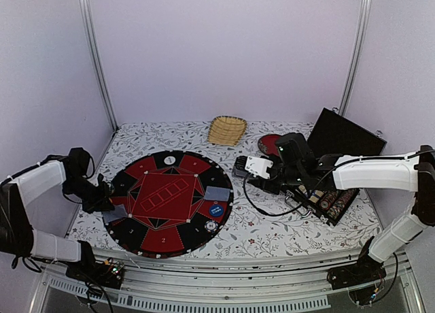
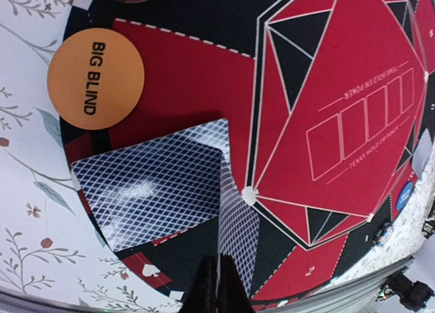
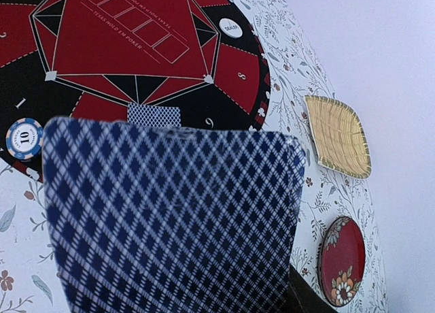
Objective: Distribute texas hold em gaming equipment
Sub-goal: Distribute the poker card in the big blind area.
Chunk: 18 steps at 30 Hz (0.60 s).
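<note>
The round red-and-black poker mat lies left of centre. My left gripper is shut on a blue-backed card, held edge-on at the mat's left rim. Beside it a second card lies flat, and an orange BIG BLIND button sits a little further on. My right gripper hovers right of the mat, shut on a deck of cards that fills the right wrist view and hides the fingertips. Another card, a blue button, a striped chip and a white dealer button rest on the mat.
A woven straw basket and a dark-red floral plate stand at the back. An open black case with rows of chips sits at the right under the right arm, its lid raised. A floral cloth covers the table.
</note>
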Motion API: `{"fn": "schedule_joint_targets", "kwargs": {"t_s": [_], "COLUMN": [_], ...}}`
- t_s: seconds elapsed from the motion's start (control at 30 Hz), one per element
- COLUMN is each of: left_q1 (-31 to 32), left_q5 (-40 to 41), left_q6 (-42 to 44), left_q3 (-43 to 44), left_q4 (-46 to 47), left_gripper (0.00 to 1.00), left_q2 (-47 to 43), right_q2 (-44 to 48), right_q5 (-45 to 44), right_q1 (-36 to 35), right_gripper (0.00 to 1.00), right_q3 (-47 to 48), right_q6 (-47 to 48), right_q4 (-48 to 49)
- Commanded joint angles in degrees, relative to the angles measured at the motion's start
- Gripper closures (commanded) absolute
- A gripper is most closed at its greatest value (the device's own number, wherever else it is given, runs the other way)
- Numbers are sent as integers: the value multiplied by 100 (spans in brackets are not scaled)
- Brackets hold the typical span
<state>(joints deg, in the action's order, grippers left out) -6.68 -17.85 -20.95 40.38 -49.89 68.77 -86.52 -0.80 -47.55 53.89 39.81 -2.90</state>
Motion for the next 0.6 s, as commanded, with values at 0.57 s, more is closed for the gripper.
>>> {"fn": "schedule_joint_targets", "kwargs": {"t_s": [0.57], "left_q1": [-71], "left_q5": [439], "left_q6": [-7], "left_q3": [280], "left_q4": [-374], "left_gripper": [69], "left_q2": [-2], "right_q2": [398], "right_q5": [65], "right_q1": [48], "right_gripper": [54], "right_q3": [-104], "right_q6": [18], "right_q4": [224]}}
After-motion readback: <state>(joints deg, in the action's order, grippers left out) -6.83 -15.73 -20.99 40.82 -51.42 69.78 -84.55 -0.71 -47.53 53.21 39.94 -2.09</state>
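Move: The left gripper already pinches a card that hangs down beside the card lying in the big blind area. That lying card's middle is about 3 cm ahead, 2 cm to the left and 6 cm below. The orange big blind chip lies some 8 cm ahead and 5 cm left, with a chip stack about 13 cm ahead and 4 cm left. From the right gripper, holding the deck, the lying card is roughly 50 cm left, 6 cm back and 15 cm lower. Hold the left gripper almost in place, fingers pointing down beside the lying card, letting it ease less than 1 cm back and to the left. Open its shut fingers to about a third so the pinch on the hanging card ends. Keep the deck gripped in the right hand and lift it about 1 cm. ##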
